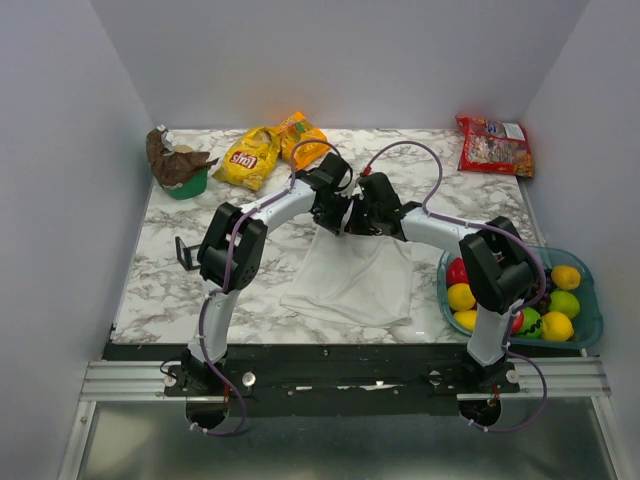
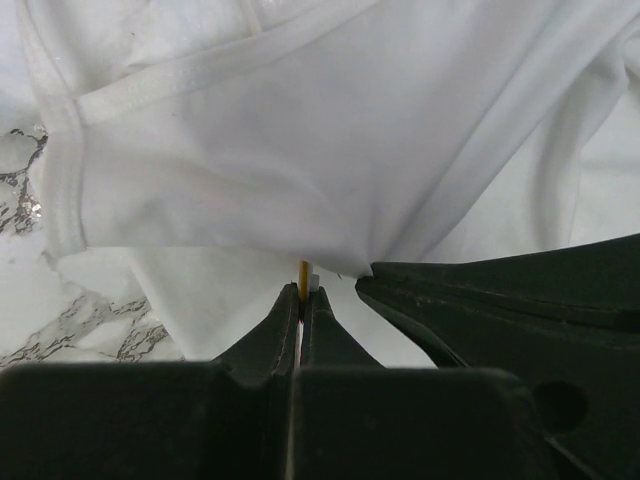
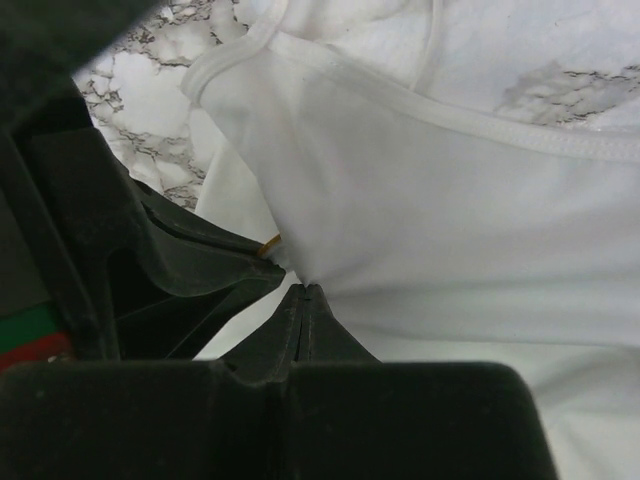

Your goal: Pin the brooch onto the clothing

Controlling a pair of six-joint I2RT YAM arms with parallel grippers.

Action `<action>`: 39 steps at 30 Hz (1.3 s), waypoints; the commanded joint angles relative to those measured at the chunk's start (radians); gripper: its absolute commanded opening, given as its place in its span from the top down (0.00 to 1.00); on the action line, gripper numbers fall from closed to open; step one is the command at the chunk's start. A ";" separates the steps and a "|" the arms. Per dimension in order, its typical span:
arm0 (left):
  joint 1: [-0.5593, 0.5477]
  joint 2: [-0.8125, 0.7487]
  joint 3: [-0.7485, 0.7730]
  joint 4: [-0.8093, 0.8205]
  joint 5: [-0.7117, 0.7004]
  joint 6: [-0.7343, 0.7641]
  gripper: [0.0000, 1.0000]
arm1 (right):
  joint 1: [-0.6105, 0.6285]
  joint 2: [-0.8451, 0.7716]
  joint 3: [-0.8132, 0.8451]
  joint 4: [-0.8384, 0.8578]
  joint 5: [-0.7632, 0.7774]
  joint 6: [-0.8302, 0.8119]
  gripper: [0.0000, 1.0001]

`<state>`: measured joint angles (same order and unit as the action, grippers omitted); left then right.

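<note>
White clothing (image 1: 355, 275) lies on the marble table, its far edge lifted where both grippers meet. My left gripper (image 2: 303, 290) is shut on the brooch (image 2: 303, 272), seen edge-on as a thin gold sliver at the fingertips, pressed against the underside of the raised clothing (image 2: 300, 150). My right gripper (image 3: 305, 289) is shut on a pinch of the clothing (image 3: 450, 220), holding it up. In the right wrist view the brooch (image 3: 270, 243) shows as a gold speck at the left gripper's tip, right beside the pinch. From above, the left gripper (image 1: 338, 222) and right gripper (image 1: 352, 226) almost touch.
A blue tray (image 1: 590, 320) of lemons, limes and red fruit stands at the right. Yellow and orange snack bags (image 1: 262, 150) and a red bag (image 1: 495, 145) lie at the back. A green bowl with brown material (image 1: 180, 170) sits back left, a small black frame (image 1: 184, 252) at the left.
</note>
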<state>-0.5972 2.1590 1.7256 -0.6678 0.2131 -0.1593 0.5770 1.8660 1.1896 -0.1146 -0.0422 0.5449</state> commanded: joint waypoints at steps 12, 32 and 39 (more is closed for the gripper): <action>-0.016 0.005 0.011 0.022 0.052 -0.016 1.00 | 0.006 -0.011 -0.010 0.044 -0.059 0.007 0.99; -0.012 -0.002 0.000 0.048 0.075 -0.036 1.00 | 0.018 -0.007 -0.047 0.047 -0.055 -0.006 0.95; -0.010 -0.002 -0.001 0.053 0.089 -0.039 1.00 | 0.023 -0.019 -0.042 0.026 -0.033 -0.020 0.75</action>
<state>-0.5983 2.1601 1.7256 -0.6518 0.2497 -0.2012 0.5770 1.8660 1.1580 -0.0788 -0.0738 0.5491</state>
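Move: The left hand holds the brooch; the clothing edge pinched by the right fingers lies about 2 cm to its right, level with it in reach and height. The orange bag is some 20 cm ahead and 8 cm left of the left hand, the yellow chip bag about 16 cm ahead and 20 cm left, both near its height. From the right hand, the brooch sits about 2 cm left and 1 cm ahead, at its height. Left hand, keeping the brooch, eases about 1 cm right along the clothing edge while the right fingers open slightly. ##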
